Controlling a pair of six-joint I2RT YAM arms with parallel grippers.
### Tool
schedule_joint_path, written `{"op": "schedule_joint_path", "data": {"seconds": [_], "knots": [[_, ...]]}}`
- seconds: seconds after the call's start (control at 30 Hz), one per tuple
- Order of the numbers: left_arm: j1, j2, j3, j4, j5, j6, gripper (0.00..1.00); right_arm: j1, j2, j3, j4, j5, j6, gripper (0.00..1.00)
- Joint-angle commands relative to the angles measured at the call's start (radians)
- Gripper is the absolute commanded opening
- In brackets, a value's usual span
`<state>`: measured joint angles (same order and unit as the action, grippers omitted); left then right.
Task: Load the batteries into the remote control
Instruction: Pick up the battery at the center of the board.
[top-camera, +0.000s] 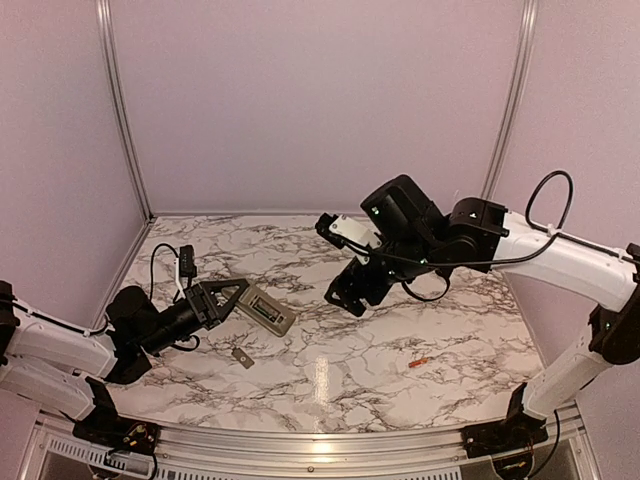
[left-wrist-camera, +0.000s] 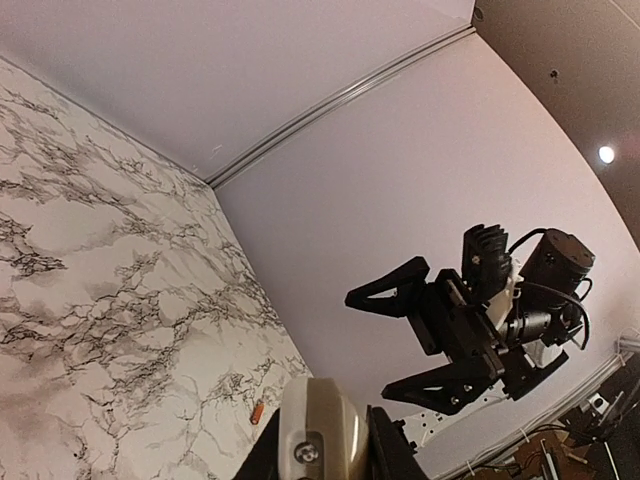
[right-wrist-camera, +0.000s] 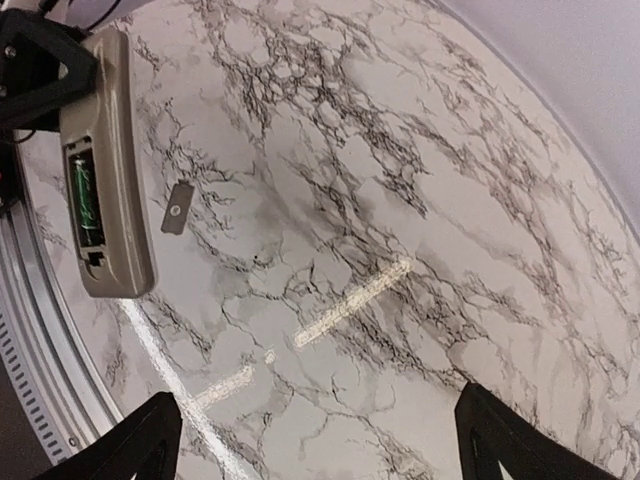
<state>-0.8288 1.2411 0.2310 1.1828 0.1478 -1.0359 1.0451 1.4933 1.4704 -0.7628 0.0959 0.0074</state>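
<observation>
The remote control is held back-up above the left of the marble table, its grey-beige body pinched at one end by my left gripper, which is shut on it. Its battery recess is uncovered, and a dark green battery sits inside. The orange-red battery lies loose on the table at the right front; the left wrist view shows that same battery beyond the remote control. My right gripper hangs open above mid-table, nothing between its fingers.
A small flat grey cover piece lies on the table just in front of the remote. Pale walls close in the table at the back and on both sides. A black cable trails near the left arm.
</observation>
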Motion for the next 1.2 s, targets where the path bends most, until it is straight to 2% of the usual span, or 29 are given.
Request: {"op": "schedule_joint_path", "data": {"seconds": [0.0,0.2,0.33,0.53,0.7,0.93,1.17], "knots": [[0.0,-0.014,0.025,-0.017,0.052,0.039,0.0,-0.061,-0.006,-0.114,-0.164,-0.003,0.092,0.92],[-0.001,0.018,0.037,0.006,0.071,0.029,0.0,-0.211,-0.041,-0.318,-0.135,-0.149,0.2,0.87],[0.0,0.042,0.032,0.042,0.073,0.014,0.0,-0.226,-0.086,-0.416,-0.119,-0.155,0.264,0.83],[0.0,0.105,0.028,0.168,0.114,-0.005,0.0,-0.227,-0.034,-0.44,-0.196,-0.06,0.201,0.78],[0.0,0.144,0.027,0.238,0.13,-0.035,0.0,-0.224,0.036,-0.411,-0.219,-0.057,0.19,0.75],[0.0,0.151,0.033,0.253,0.129,-0.037,0.0,-0.219,0.087,-0.414,-0.264,0.062,0.254,0.74],[0.0,0.149,0.033,0.261,0.134,-0.043,0.0,-0.189,0.158,-0.417,-0.266,0.075,0.26,0.7]]}}
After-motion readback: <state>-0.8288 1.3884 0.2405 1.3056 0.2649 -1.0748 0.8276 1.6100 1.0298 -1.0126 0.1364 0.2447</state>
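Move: The orange battery lies on the board well below my open right hand, about 17 cm to its right, some 2 cm nearer to me and roughly 25 cm down. From that hand the remote, which my left hand holds, is about 12 cm left, 2 cm back and 5 cm lower; the small battery cover on the table is some 21 cm left, 1 cm back and 25 cm down. From my left hand the battery lies about 35 cm right, 2 cm back and 22 cm below. I swing my empty right hand down and to the right towards the orange battery, about 21 cm down and 18 cm across, fast at first, then slower. On the way I turn the wrist some 50 degrees, bringing the fingers from their forward-left slant to straight down, and narrow them a little, still well open. My left hand keeps its grip on the remote, easing a few centimetres right and down. ##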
